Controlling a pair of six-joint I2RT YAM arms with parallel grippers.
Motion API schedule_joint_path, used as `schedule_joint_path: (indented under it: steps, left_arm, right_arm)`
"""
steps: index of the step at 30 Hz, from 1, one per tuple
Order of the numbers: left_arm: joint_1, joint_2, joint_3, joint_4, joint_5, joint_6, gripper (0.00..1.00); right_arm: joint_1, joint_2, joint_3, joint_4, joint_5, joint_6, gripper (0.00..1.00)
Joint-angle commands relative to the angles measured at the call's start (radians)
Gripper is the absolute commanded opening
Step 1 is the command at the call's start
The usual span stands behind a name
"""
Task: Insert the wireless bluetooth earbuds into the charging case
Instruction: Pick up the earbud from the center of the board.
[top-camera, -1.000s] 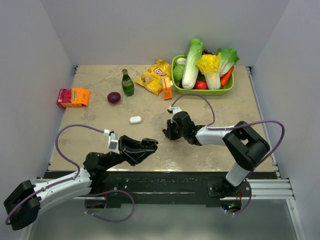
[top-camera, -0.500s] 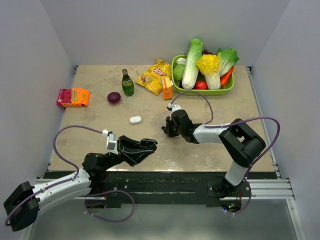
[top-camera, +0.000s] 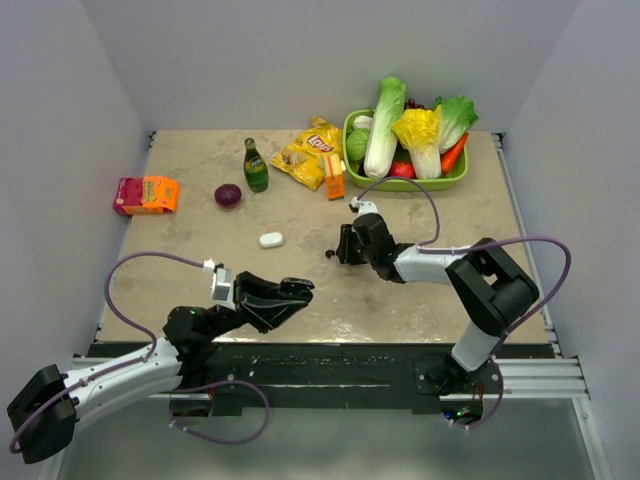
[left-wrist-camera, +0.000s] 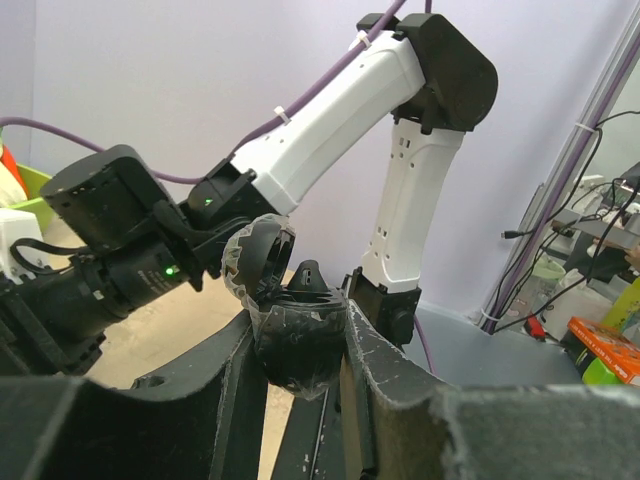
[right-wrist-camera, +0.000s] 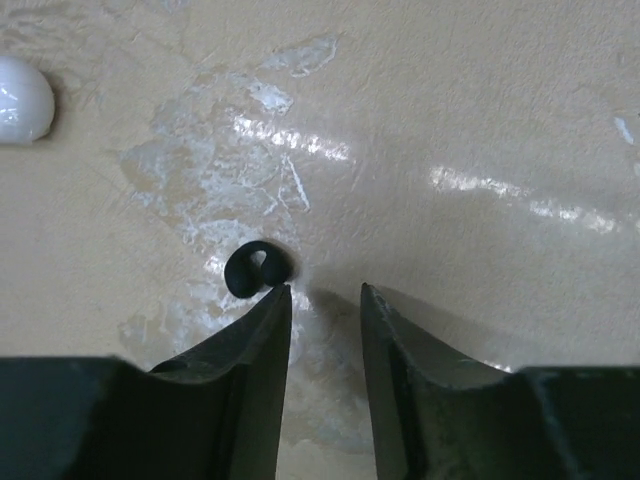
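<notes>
My left gripper (top-camera: 296, 290) is shut on a black charging case (left-wrist-camera: 300, 335) with its lid (left-wrist-camera: 258, 262) open. It holds the case above the table's near edge. A black earbud (left-wrist-camera: 308, 274) sticks up from the case. My right gripper (right-wrist-camera: 322, 290) is open and empty, low over the table. Another black earbud (right-wrist-camera: 255, 270) lies on the table just outside the tip of its left finger (right-wrist-camera: 262, 325), not between the jaws. In the top view this earbud (top-camera: 328, 255) is a small dark speck left of the right gripper (top-camera: 343, 247). No white earbuds show.
A white rounded object (top-camera: 270, 239) lies left of the right gripper and shows in the right wrist view (right-wrist-camera: 20, 98). Behind it stand a green bottle (top-camera: 255, 166), a purple onion (top-camera: 228, 195), a chips bag (top-camera: 309, 151), an orange-pink box (top-camera: 146, 194) and a green basket (top-camera: 354, 125) of vegetables.
My right gripper has drawn back to the right and farther from the near edge, and the black earbud now shows on the table to its left. The left arm has hardly moved.
</notes>
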Motion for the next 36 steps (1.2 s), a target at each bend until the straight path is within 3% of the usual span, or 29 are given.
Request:
schedule_joint_path:
  steps: [1, 5, 12, 15, 23, 36]
  left_arm:
    - [-0.004, -0.008, -0.136, 0.04, 0.003, 0.022, 0.0]
    - [-0.004, 0.004, -0.133, 0.052, 0.002, 0.022, 0.0]
    - [-0.004, 0.023, -0.135, 0.067, 0.0, 0.018, 0.0]
    - [-0.004, 0.009, -0.135, 0.058, -0.001, 0.016, 0.0]
    - [-0.004, -0.028, -0.136, 0.01, -0.013, 0.024, 0.0]
    - [-0.004, 0.043, -0.127, 0.073, 0.008, 0.016, 0.0]
  right_arm:
    - [0.043, -0.121, -0.036, 0.062, 0.007, 0.01, 0.41]
    - [0.081, -0.118, 0.031, 0.011, 0.012, 0.004, 0.47]
    - [0.118, 0.047, 0.241, -0.205, 0.2, 0.005, 0.61]
    - [0.12, 0.102, 0.281, -0.245, 0.269, 0.004, 0.62]
    - [0.121, 0.127, 0.243, -0.254, 0.32, -0.033, 0.62]
    - [0.123, 0.052, 0.129, -0.257, 0.326, -0.047, 0.62]
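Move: The black earbud lies about 3 cm to the right hand's left and 1 cm ahead, some 2 cm lower, just outside its left fingertip on the board. The white case lies about 14 cm to the left of the earbud and 3 cm farther out; an orange carton stands roughly 18 cm beyond the earbud, about in line with it. From the left hand, still holding the black charging case, the earbud is some 22 cm ahead, 6 cm to the right and 25 cm below. Up about 4.5 cm and left about 5 cm in a quick hop over the earbud, the right hand spreads its partly open fingers much wider, then comes down with its left side dipping some 15 degrees. Low over the board it eases back to the right and slightly towards its base, bringing the earbud between the fingers, close to the left one; they stay open. ##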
